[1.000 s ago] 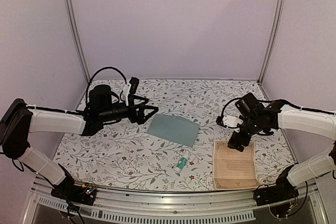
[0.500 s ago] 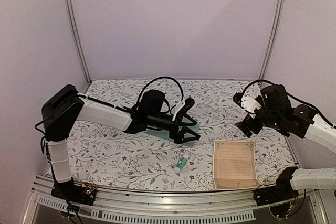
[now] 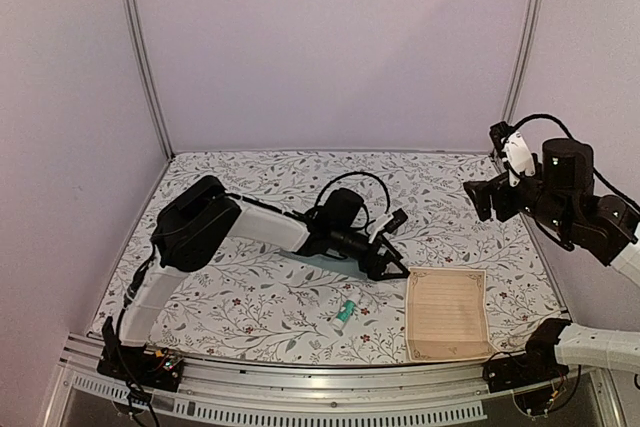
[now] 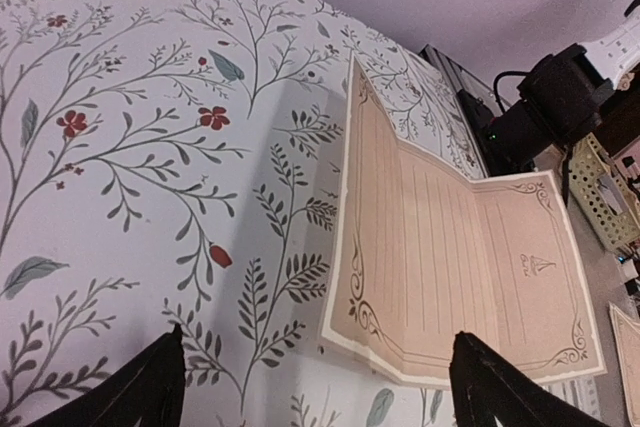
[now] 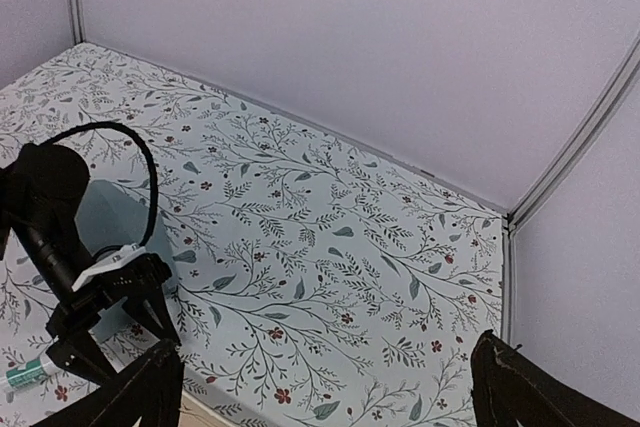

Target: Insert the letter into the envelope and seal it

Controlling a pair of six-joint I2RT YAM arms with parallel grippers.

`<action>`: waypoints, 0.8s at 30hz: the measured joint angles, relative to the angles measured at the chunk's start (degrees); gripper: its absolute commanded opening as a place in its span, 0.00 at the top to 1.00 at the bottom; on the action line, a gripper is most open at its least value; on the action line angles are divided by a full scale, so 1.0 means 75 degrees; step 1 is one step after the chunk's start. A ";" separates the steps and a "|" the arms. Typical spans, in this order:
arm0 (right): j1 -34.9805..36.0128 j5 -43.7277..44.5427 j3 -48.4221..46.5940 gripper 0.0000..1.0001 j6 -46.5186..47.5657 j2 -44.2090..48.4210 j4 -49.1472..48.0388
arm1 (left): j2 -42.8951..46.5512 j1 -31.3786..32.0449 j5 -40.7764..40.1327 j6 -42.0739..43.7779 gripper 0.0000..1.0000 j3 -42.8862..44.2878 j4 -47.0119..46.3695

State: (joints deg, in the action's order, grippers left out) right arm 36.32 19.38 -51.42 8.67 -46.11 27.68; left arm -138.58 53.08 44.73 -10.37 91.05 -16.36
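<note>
The tan letter lies flat on the table at the front right. In the left wrist view the letter shows ruled lines, a dark ornate border and fold creases. My left gripper is open and empty, low over the table just left of the letter's far left corner; its fingertips frame the letter's left edge. The teal envelope lies mid-table, mostly hidden under my left arm; it also shows in the right wrist view. My right gripper is open and empty, raised at the back right, away from both.
A small white-and-green glue stick lies in front of the envelope, left of the letter. The floral table cover runs to pale walls at the back and sides. Metal corner posts stand at the back corners.
My left arm has swept right, across the envelope, to the letter's left edge. My right arm has risen and pulled back to the right, away from the letter.
</note>
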 measured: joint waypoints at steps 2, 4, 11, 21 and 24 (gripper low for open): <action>0.0000 -0.0038 0.0006 0.01 -0.0274 0.0262 0.0006 | -0.0323 0.0090 0.0041 -0.0026 0.10 0.0548 0.0315; 0.0000 -0.0073 0.0012 0.01 -0.0530 0.0603 0.0017 | -0.0507 0.0189 0.0073 -0.0032 0.11 0.0868 0.0536; 0.0000 -0.0146 0.0015 0.01 -0.1186 0.1740 0.0157 | -0.0918 0.0586 0.0160 -0.0096 0.39 0.1658 0.1099; 0.0000 -0.0300 0.0192 0.01 -0.1920 0.2369 0.0329 | -0.0985 0.0807 0.0067 -0.0047 1.00 0.1746 0.1128; 0.0000 -0.0411 0.0210 0.01 -0.2250 0.2355 0.0391 | -0.0411 0.0807 -0.0277 0.0044 1.00 0.0883 0.0970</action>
State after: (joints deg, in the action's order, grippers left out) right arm 36.32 16.29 -49.84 -8.21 -28.45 30.61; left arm -141.67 59.13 42.65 -10.04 97.67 -9.08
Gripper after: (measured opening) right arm 0.991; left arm 0.004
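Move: The open left gripper hovers low beside the letter's far-left corner. The letter's middle lies about 11 cm to its right, 10 cm back and some 3 cm down. The glue stick is roughly 8 cm back and 11 cm to its left, and the envelope about 7 cm ahead and 14 cm to its left. From the raised right hand, the letter is some 10 cm back, 5 cm left and 28 cm down. Bring the left gripper right and back, about 5 cm each way and slightly down, onto the letter's left edge near its far corner. Shut the fingers fully there to pinch the paper, then start drawing it left. Meanwhile lift the right hand away from the letter, back and up about 5 cm each with a little rightward, rolling its left side up. ##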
